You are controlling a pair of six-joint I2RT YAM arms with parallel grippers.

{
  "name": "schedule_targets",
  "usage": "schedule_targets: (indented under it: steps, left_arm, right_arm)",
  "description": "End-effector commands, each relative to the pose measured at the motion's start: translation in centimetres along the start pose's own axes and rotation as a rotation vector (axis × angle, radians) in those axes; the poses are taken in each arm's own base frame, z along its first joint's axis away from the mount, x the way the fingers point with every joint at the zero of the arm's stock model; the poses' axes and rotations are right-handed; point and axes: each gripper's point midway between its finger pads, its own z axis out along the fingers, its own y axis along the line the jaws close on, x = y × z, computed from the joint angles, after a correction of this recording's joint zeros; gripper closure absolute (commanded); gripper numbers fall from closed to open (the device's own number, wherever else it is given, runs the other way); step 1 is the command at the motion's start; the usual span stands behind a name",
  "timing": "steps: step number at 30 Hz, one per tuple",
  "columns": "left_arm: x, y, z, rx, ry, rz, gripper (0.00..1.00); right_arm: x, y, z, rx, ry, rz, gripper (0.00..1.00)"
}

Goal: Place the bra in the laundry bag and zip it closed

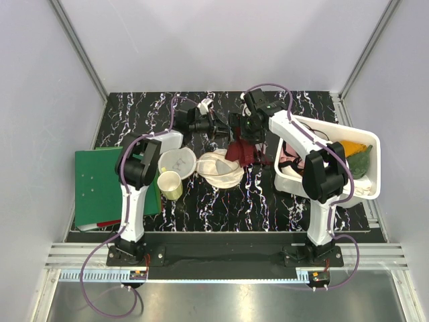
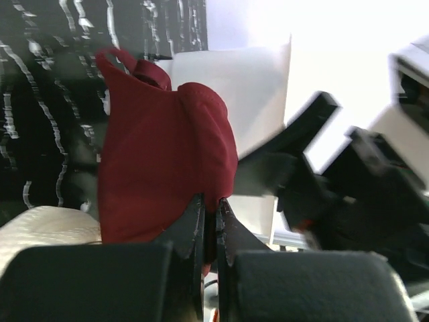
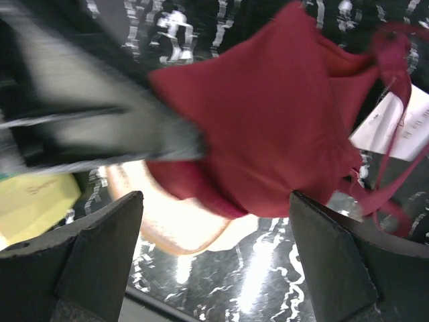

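Observation:
The dark red bra (image 2: 161, 168) hangs above the table, and my left gripper (image 2: 211, 209) is shut on its upper edge. From above, the bra (image 1: 239, 151) dangles beside the round cream laundry bag (image 1: 220, 169), which lies flat mid-table. My left gripper (image 1: 220, 127) reaches in from the left. My right gripper (image 1: 243, 133) is close on the other side. In the right wrist view that gripper (image 3: 214, 258) stands wide open, with the bra (image 3: 268, 121) just beyond its fingers and the laundry bag (image 3: 174, 218) below. Thin straps (image 3: 392, 100) trail to the right.
A cream-yellow cup (image 1: 170, 184) and a round white dish (image 1: 177, 161) stand left of the bag. A green folder (image 1: 107, 188) lies at the far left. A white bin (image 1: 365, 194) with orange and green cloths sits at the right.

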Motion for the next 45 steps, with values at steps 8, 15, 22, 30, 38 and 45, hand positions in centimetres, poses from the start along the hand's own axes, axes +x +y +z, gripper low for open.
schedule_targets:
  steps: [8, 15, 22, 30, 38, 45]
  left_arm:
    - [-1.7, -1.3, -1.8, -0.162, -0.026, 0.221, 1.0]
    - [-3.3, 0.5, -5.1, -0.27, -0.086, 0.243, 1.0]
    - [-3.3, 0.8, -5.7, -0.306, -0.084, 0.253, 1.0]
    - [-3.8, 0.4, -5.6, -0.3, -0.092, 0.259, 1.0]
    - [-3.6, 0.5, -5.6, -0.298, -0.087, 0.256, 1.0]
    - [-3.5, 0.2, -5.6, -0.292, -0.086, 0.26, 1.0]
  right_arm:
    - [0.7, -5.8, -3.8, 0.195, -0.09, -0.028, 0.02]
    - [-0.6, -6.9, -1.2, 0.267, -0.071, 0.015, 0.11]
    - [-1.3, -7.8, 1.9, 0.3, -0.027, 0.007, 0.29]
    - [-1.4, -7.5, 4.0, 0.246, 0.013, -0.049, 0.37]
    - [-0.5, -7.1, 5.9, 0.199, 0.061, -0.037, 0.47]
    - [-0.2, -6.5, 6.3, 0.157, 0.08, -0.018, 0.57]
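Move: The left hand already holds one end of the bra; the laundry bag lies about 12 cm back from that hand, 2 cm to its left and 12 below. For the right hand, the bra's loose straps are some 7 cm to its right, level fore and aft and 9 below. The bag is about 9 cm to this hand's left, 12 back and 11 below, with the bag's round lid roughly 17 cm left of the bag and 2 farther out. Keeping its pinch on the bra's end, the left hand drags the cloth about 6.5 cm left and a little down, tipping its fingers some 20 degrees downward, then holds. The open right hand clears to the right, then goes forward and sinks roughly 7 cm to the loose straps, coming more upright as its fingers close to about half open around them. ##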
